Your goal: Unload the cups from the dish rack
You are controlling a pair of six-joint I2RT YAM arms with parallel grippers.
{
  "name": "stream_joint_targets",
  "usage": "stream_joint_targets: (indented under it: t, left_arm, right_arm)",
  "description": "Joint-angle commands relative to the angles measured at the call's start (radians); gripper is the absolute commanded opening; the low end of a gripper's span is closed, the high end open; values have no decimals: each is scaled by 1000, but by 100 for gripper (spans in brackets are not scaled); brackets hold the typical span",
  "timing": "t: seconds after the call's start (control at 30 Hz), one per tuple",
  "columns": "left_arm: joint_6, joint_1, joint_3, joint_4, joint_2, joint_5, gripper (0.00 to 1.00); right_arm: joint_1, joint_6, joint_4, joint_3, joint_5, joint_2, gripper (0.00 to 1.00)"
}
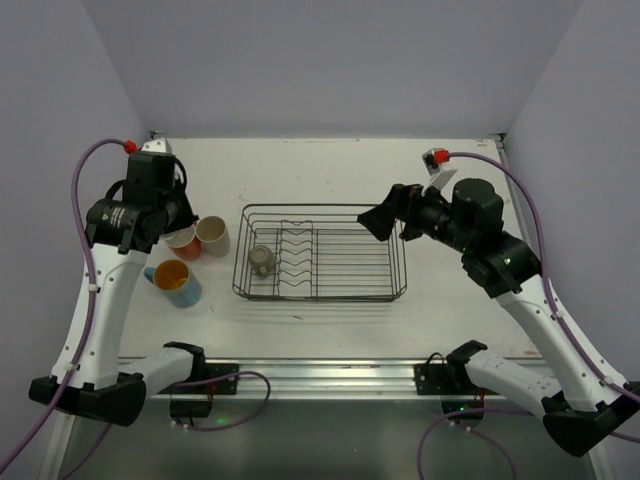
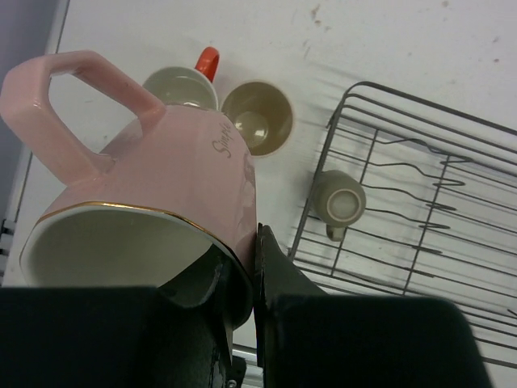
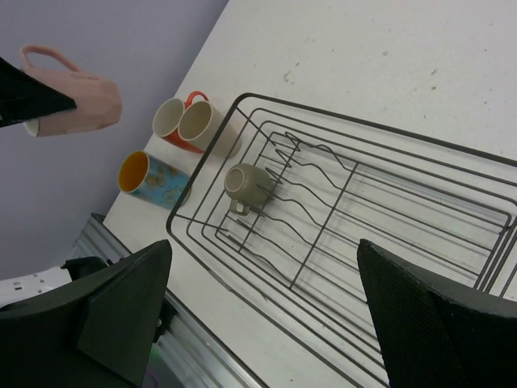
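Note:
My left gripper (image 2: 254,242) is shut on the rim of the pink mug (image 2: 161,186) and holds it tilted in the air, left of the dish rack (image 1: 320,252). Below it the orange mug (image 1: 183,242) and the beige mug (image 1: 212,235) stand together on the table, with the light blue mug (image 1: 175,281) nearer the front. The small olive-grey mug (image 1: 262,261) sits in the rack's left part, beside the dividers. My right gripper (image 1: 380,222) is open and empty, above the rack's right end. The pink mug also shows in the right wrist view (image 3: 77,101).
The white table (image 1: 330,170) has side walls left and right and a back wall. A metal rail (image 1: 330,375) runs along the near edge between the arm bases. The three mugs stand close to the rack's left side.

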Motion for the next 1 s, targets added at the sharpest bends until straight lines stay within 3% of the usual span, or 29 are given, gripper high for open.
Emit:
stream_joint_targets:
  t: [0.0, 0.5, 0.97]
  left_arm:
    - [54, 16, 67, -15, 50, -121, 0]
    - [94, 144, 97, 12, 203, -73, 0]
    - [126, 218, 27, 106, 275, 39, 0]
  right_arm:
    - [-2, -32, -6, 0, -34, 4, 99]
    - [-2, -70, -23, -18, -64, -9, 99]
    - [-2, -72, -21, -20, -71, -2, 99]
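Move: The pink cup, already held in the left hand, is on its way to the unloaded cups; the nearest to its path, the orange-handled cup, stands about 10 cm ahead of that hand, 8 cm to its left and 25 cm below. The beige cup is about 10 cm straight ahead; the blue cup, 2 cm back and 8 cm left; the gray cup in the rack, 4 cm ahead and 12 cm right, all similarly low. From the right hand, the orange-handled cup lies some 12 cm ahead, 43 cm left and 29 cm below. The pink cup stays pinched by its wall in the left fingers as that arm lowers it some 6 cm, mostly early on, while carrying it about 5 cm forward and 5 cm left towards the orange-handled cup. The wrist tips the fingers some 15 degrees further down; they keep their hold. ##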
